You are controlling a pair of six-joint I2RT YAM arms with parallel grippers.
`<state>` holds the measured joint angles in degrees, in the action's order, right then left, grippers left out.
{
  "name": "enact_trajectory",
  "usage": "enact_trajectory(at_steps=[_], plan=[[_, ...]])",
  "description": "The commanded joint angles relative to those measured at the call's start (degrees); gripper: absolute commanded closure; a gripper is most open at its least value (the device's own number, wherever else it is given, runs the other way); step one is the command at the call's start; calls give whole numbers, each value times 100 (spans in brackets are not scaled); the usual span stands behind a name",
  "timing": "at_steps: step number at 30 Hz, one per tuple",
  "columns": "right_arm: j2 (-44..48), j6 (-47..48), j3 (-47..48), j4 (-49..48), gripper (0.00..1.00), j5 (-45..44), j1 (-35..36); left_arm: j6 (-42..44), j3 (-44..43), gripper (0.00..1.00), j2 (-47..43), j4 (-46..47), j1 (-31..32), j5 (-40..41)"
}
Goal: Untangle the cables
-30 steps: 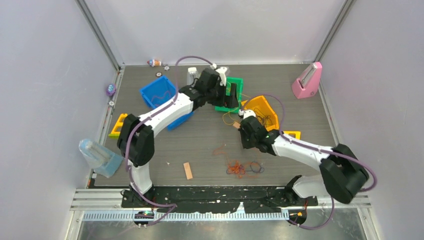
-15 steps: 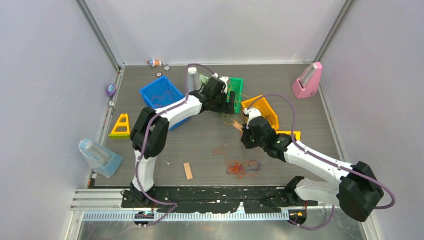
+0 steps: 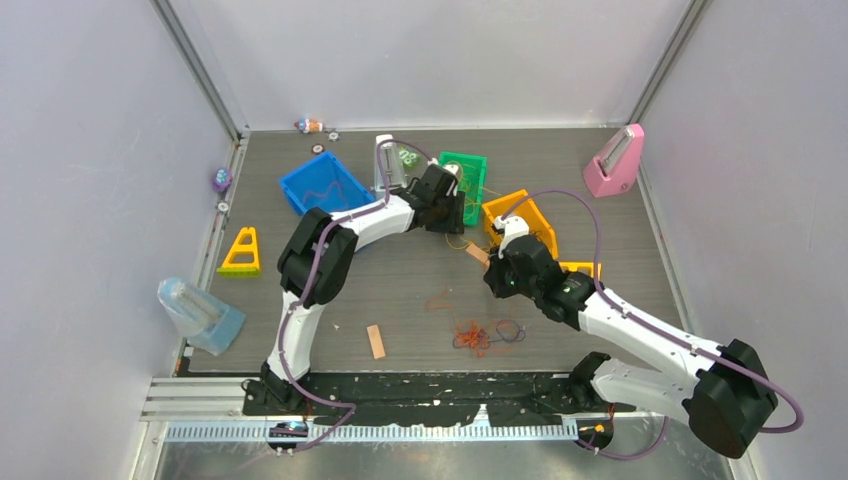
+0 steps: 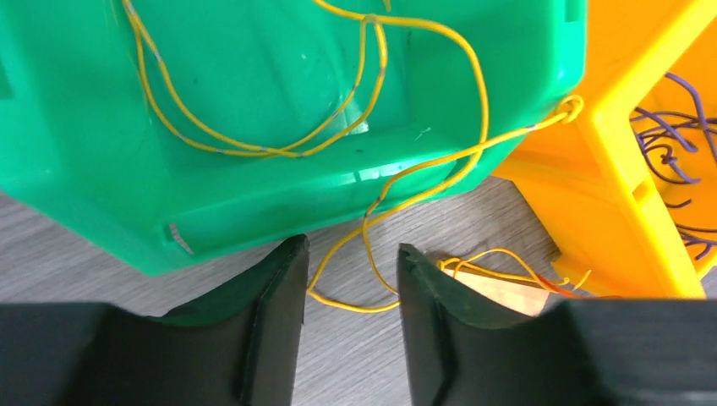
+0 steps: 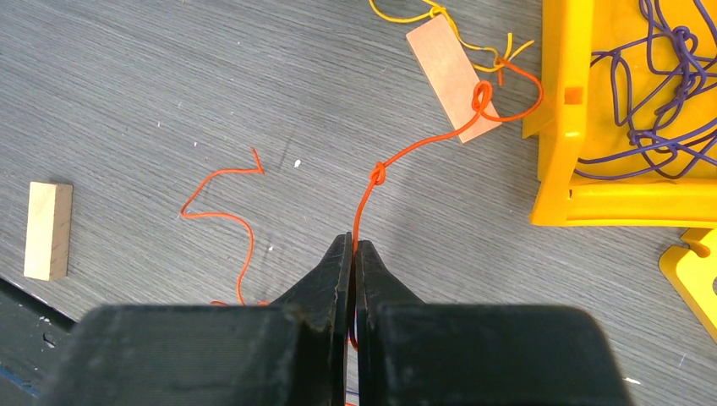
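A yellow cable (image 4: 348, 308) trails out of the green bin (image 4: 254, 127) and loops on the table between the fingers of my left gripper (image 4: 351, 254), which is open around the loop. My left gripper (image 3: 450, 207) sits low at the green bin's (image 3: 465, 170) near edge. My right gripper (image 5: 353, 241) is shut on a knotted orange cable (image 5: 397, 156) that runs up to the yellow bin (image 5: 558, 110). Purple cables (image 5: 659, 93) lie inside that bin. A mixed tangle (image 3: 485, 335) of orange and dark cables rests near the front, in front of my right gripper (image 3: 497, 265).
A loose orange strand (image 5: 224, 211) lies left of my right gripper. Wooden strips (image 5: 452, 76) (image 5: 46, 228) lie on the table. A blue bin (image 3: 320, 185), a yellow triangle (image 3: 242, 252), a clear container (image 3: 195, 312) and a pink object (image 3: 615, 160) stand around the edges.
My left gripper has dropped from above the green bin to the table in front of it, and its jaws have narrowed around the yellow loop. The right arm has risen a little.
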<state>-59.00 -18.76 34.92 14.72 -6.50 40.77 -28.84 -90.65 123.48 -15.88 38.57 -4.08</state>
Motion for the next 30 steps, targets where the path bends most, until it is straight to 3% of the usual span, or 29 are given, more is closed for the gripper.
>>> enact_trajectory(at_steps=[1,3,7,15,27,30], plan=[[187,-15,98,-85,95,19,18,-127,-140,74,-3,459,-7,54],[256,-32,110,-57,95,13,16,-181,-74,100,-51,561,-7,12],[420,-48,108,87,95,-101,12,-102,46,100,-431,517,-7,71],[636,-347,216,874,95,-44,3,392,-1038,100,-772,-757,-65,212],[2451,-1650,-616,1688,95,1410,9,539,-4447,100,1140,-2144,-707,190],[2988,-1784,-720,2104,95,1485,11,551,-4441,100,1143,-1988,-795,281]])
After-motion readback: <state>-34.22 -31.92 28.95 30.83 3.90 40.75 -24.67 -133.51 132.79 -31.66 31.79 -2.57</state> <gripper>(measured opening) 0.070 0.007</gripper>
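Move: The yellow cable's loop lies right at the left gripper, a bare 1 cm ahead and 2 cm below. The green bin's middle is about 12 cm ahead, the yellow bin's 13 cm right and 2 ahead, and a wood block 5 cm right and 4 back. The right gripper holds the orange cable, with the orange-purple tangle about 6 cm back and 9 below, and the block some 13 cm ahead, 2 left and 10 below. Close the left fingers on the yellow loop almost on the spot, then lift it about 17 cm while swinging forward some 12 cm over the green bin, letting the fingertips tilt up and outward. Keep the right grip on the orange cable and draw it back about 8 cm, away from the wood block and yellow bin, rising slightly and rolling the gripper's left side up some 15 degrees. ##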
